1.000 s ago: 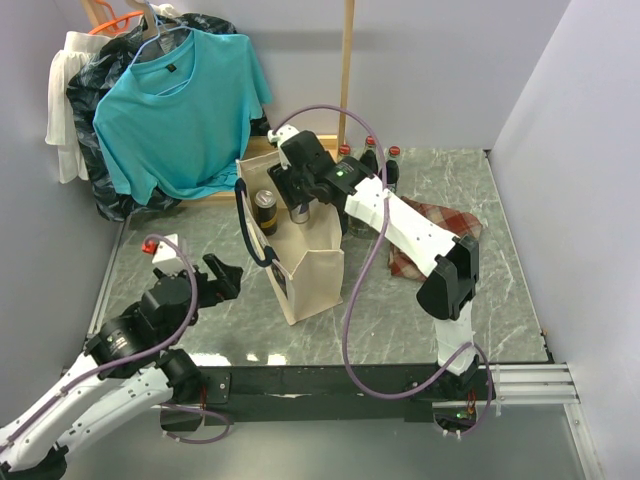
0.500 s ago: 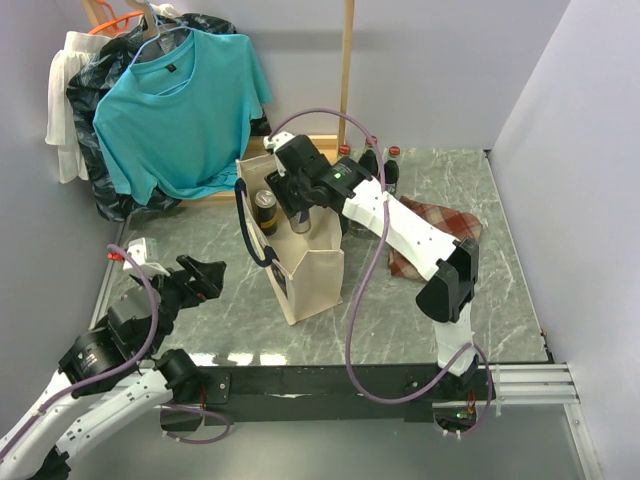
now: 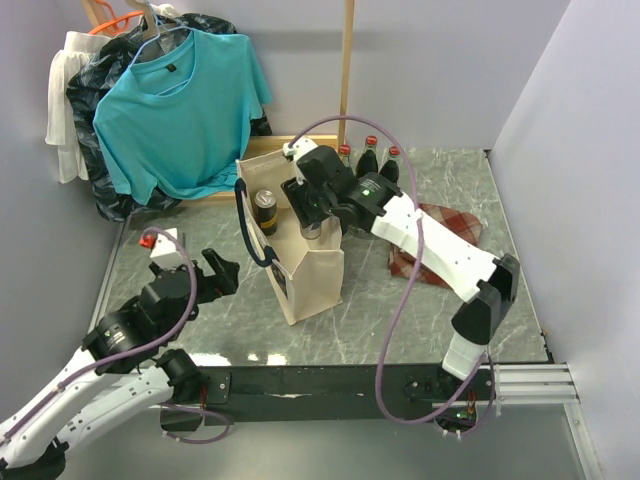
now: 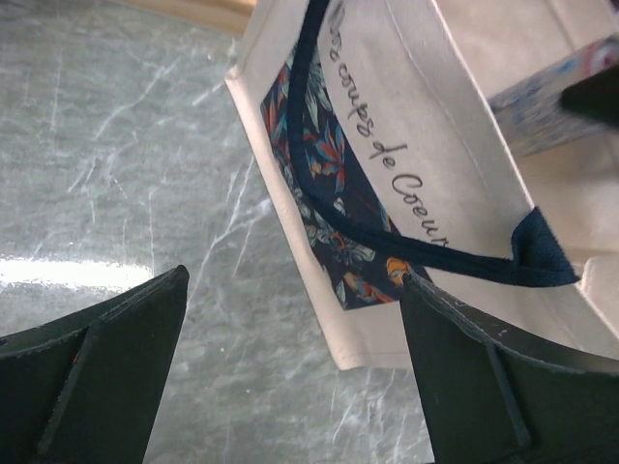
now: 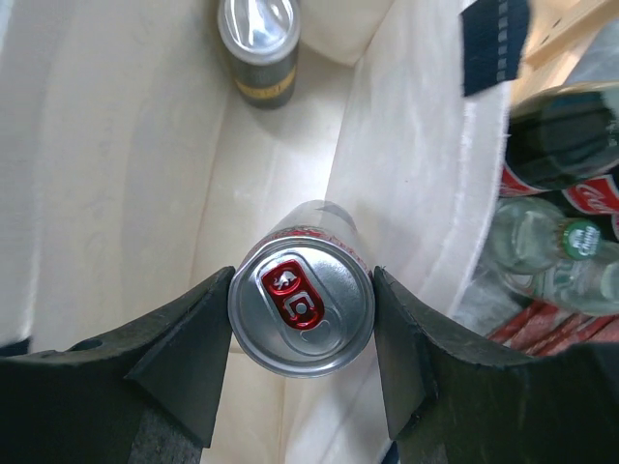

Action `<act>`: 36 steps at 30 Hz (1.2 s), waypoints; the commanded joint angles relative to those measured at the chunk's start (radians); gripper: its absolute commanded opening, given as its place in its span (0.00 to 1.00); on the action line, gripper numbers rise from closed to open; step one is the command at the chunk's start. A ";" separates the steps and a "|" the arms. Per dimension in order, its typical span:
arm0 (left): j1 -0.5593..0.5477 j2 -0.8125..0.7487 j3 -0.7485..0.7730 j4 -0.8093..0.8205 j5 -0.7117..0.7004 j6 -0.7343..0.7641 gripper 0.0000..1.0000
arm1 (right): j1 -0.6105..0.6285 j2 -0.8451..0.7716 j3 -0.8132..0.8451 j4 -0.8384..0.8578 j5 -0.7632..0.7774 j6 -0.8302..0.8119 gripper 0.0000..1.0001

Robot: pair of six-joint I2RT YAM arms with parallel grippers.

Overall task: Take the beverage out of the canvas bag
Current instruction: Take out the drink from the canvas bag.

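The canvas bag (image 3: 305,272) stands upright mid-table, cream with navy handles (image 4: 416,253). My right gripper (image 3: 311,212) reaches into its open top and is shut on a beverage, a silver can with a red tab (image 5: 302,302); both fingers press its sides, and it is held close to the bag's right wall (image 5: 411,164). A second, dark can (image 5: 259,43) stands deeper in the bag, also seen from above (image 3: 264,207). My left gripper (image 3: 222,275) hangs open left of the bag, well above the table, with the bag untouched.
Several red-capped bottles (image 3: 368,158) stand behind the bag, close to its right wall (image 5: 561,145). A red plaid cloth (image 3: 440,225) lies at the right. A teal shirt (image 3: 180,100) hangs on a wooden rack (image 3: 347,70) at the back left.
The right arm's elbow has swung right and the gripper with the can shifted slightly right over the bag. The left arm dipped toward the left and came back beside the bag.
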 commanded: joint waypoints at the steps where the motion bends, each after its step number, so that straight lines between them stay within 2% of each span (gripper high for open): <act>1: -0.004 0.003 0.012 0.020 0.045 0.023 0.96 | 0.010 -0.094 -0.004 0.138 0.014 0.001 0.00; 12: -0.004 -0.181 -0.007 0.016 -0.006 -0.016 0.96 | 0.063 -0.169 -0.039 0.177 0.068 0.021 0.00; 24: -0.004 -0.148 0.001 0.010 0.011 -0.015 0.96 | 0.084 -0.161 0.037 0.140 0.083 0.014 0.00; 36: -0.004 -0.192 -0.002 0.004 0.002 -0.026 0.96 | 0.107 -0.178 0.048 0.152 0.103 -0.005 0.00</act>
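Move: The right hand already holds the silver can inside the canvas bag. The bag's right rim is some 5 cm to its right, level fore-and-aft and about 2 cm lower. The dark can stands about 5 cm ahead, 10 cm left and 12 cm down. The cola bottles stand roughly 16 cm ahead, 12 cm right and 12 cm below. From the left hand, that rim lies about 13 cm ahead, 21 cm right and 1 cm higher. Still pinching the can, the right hand lifts about 5 cm and back 3, the empty left hand rising too. ##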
